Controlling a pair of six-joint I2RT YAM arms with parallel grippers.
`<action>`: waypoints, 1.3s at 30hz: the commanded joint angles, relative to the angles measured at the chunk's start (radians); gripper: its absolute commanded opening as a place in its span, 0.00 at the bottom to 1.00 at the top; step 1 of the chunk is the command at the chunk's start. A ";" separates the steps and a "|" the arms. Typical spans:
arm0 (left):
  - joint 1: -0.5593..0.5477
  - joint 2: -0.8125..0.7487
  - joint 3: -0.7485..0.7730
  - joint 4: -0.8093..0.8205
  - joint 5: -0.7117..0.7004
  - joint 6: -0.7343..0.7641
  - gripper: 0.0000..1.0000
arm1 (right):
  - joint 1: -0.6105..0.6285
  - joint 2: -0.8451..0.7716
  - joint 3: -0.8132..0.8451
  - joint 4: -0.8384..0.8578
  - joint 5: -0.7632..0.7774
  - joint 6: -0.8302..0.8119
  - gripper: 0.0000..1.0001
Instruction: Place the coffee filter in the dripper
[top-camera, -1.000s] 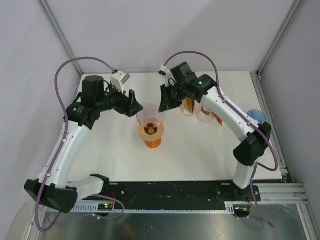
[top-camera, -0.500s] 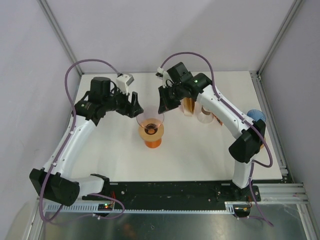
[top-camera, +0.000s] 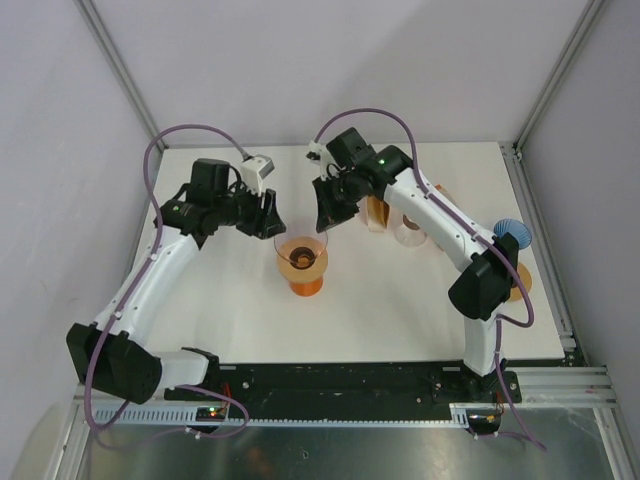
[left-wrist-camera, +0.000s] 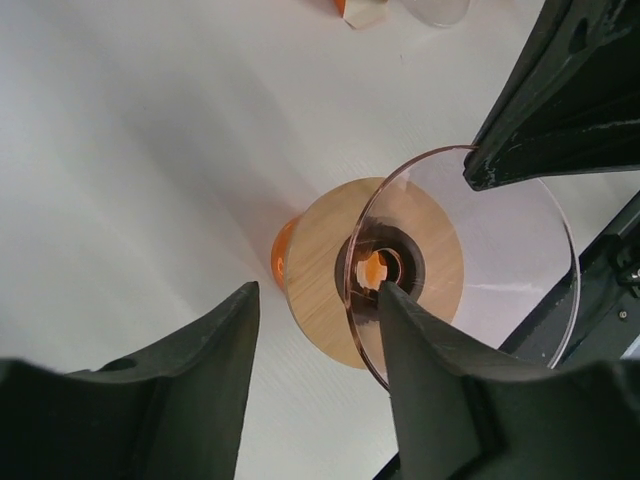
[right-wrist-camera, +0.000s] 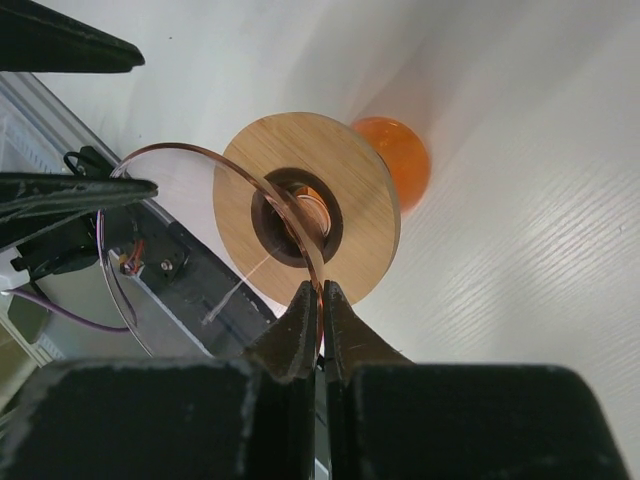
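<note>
The dripper is a clear pinkish glass cone on a round wooden collar over an orange base, standing mid-table. My right gripper is shut on the cone's far-right rim, a thin glass edge pinched between its fingers. On the opposite side, my left gripper is open and straddles the rim, one finger inside the cone and one outside, with a gap on the outer side. In the top view the left gripper and the right gripper flank the cone. The coffee filter is out of view.
Behind the right arm stand a small orange-and-clear object and a clear glass cup. A blue ribbed object sits at the table's right edge, partly behind the right arm's elbow. Frame posts rise at the far corners.
My left arm has moved down to the dripper's rim and its jaws have narrowed around it. The right gripper stays shut on the rim, its arm shifted slightly left.
</note>
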 joint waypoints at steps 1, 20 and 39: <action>-0.005 0.013 -0.015 0.012 0.026 0.026 0.52 | 0.012 0.007 0.061 -0.003 0.007 -0.016 0.00; -0.031 0.024 -0.063 0.011 0.022 0.039 0.12 | 0.062 0.000 -0.006 0.049 0.104 -0.059 0.00; -0.046 0.006 -0.078 0.014 -0.007 0.016 0.00 | 0.125 -0.060 -0.109 0.135 0.202 -0.065 0.25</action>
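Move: The left hand, open and empty, has the clear cone's rim just below its fingers; the cone's middle is about 6 cm right, 2 cm back and 4 cm down. The wooden collar on the orange carafe lies roughly 7 cm right, 4 cm back and 10 cm down. From the right hand, which already grips the cone's rim, the collar is some 5 cm left, 4 cm back and 10 cm below, and the paper filters about 13 cm right, 12 cm ahead and 18 cm below. Left hand sinks about 2 cm and pinches the cone's rim; right then opens partway, easing down and left. ##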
